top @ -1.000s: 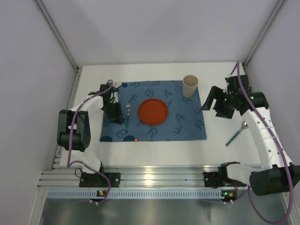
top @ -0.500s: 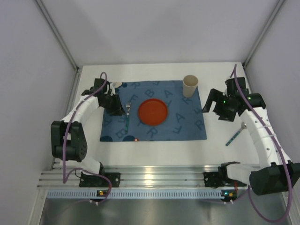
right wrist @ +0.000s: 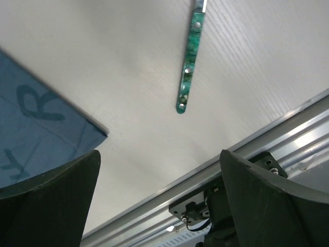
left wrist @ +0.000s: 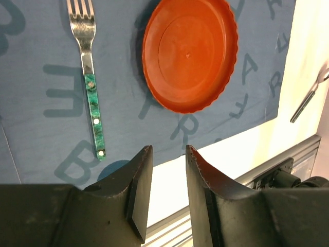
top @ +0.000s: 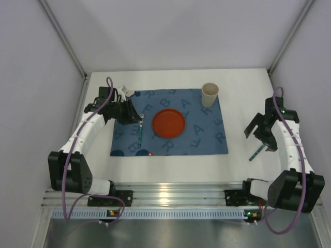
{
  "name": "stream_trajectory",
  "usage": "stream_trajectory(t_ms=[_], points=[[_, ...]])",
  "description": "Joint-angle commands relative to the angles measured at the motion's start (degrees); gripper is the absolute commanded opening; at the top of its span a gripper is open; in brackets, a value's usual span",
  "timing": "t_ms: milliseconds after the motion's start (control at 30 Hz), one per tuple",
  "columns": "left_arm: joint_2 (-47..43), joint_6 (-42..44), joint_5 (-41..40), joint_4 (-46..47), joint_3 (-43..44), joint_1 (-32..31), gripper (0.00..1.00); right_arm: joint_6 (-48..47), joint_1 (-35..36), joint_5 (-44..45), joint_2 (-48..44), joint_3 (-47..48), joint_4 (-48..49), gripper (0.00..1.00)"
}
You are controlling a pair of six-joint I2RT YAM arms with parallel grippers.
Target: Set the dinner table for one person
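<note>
The white dinner table (top: 170, 165) carries a blue letter-printed placemat (top: 207, 137). An orange plate (top: 168, 123) sits in its middle, with a green-handled fork (top: 140, 132) to its left. A beige cup (top: 210, 94) stands at the placemat's far right corner. My left gripper (top: 131, 114) is open and empty, just left of the fork's tines. In the left wrist view the fork (left wrist: 91, 77) and plate (left wrist: 189, 54) lie beyond its fingertips (left wrist: 142, 164). My right gripper (top: 258, 135) is wide open above a second green-handled utensil (top: 255, 154), which also shows in the right wrist view (right wrist: 186, 77) on bare table.
A ribbed aluminium rail (top: 165, 196) runs along the near edge and also shows in the right wrist view (right wrist: 241, 154). Grey walls close in the table on the left, far and right sides. The placemat's near right corner (right wrist: 41, 128) lies left of the second utensil.
My left gripper has risen, leaving the fork on the placemat. My right arm has swung right and toward the near edge, over the second utensil.
</note>
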Motion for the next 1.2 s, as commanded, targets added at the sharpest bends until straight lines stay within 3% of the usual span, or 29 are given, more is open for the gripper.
stream_trajectory(t_ms=[0, 233, 567, 767, 1000, 1167], points=[[-3.12, 0.7, 0.6, 1.28, -2.06, -0.2, 0.38, 0.98, -4.7, 3.79, 0.18, -0.85, -1.3, 1.0], [-5.49, 1.14, -7.75, 1.09, -6.71, -0.2, 0.37, 2.39, -9.19, 5.9, 1.32, -4.01, 2.82, 1.0], [-0.75, 1.31, -8.01, 1.18, -3.12, -2.04, 0.33, 4.76, -9.63, 5.38, 12.29, -7.0, 16.87, 0.97], [-1.27, 1.84, -9.16, 0.48, -3.2, -3.45, 0.33, 5.82, -9.63, 8.35, 19.67, -5.87, 20.84, 0.82], [-1.36, 2.63, -10.65, -0.75, -2.59, -3.62, 0.33, 3.71, -10.68, 12.75, 22.33, -4.81, 21.9, 0.58], [-0.49, 3.07, -11.88, -1.63, -1.45, -3.62, 0.32, 1.43, -13.76, 13.46, 22.24, -8.75, 24.18, 0.5]])
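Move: The spoon lies on the bare table to the right of my open, empty right hand: its middle is about 8 cm to the right, 3 cm ahead and 12 cm below. From that hand the cup stands some 23 cm ahead and 18 cm to the left, the red plate about 14 cm ahead and 34 cm to the left. From my left hand the spoon is roughly 53 cm to the right, 8 cm back and 16 cm lower. I lower my right hand about 11 cm onto the spoon while carrying it some 8 cm to the right; it first eases back a little, then comes forward again, twisting clockwise. Near the table I start closing the wide-open fingers to about half, one on each side of the handle by the neck. My empty left hand sinks about 4 cm and draws slightly back over the placemat. ##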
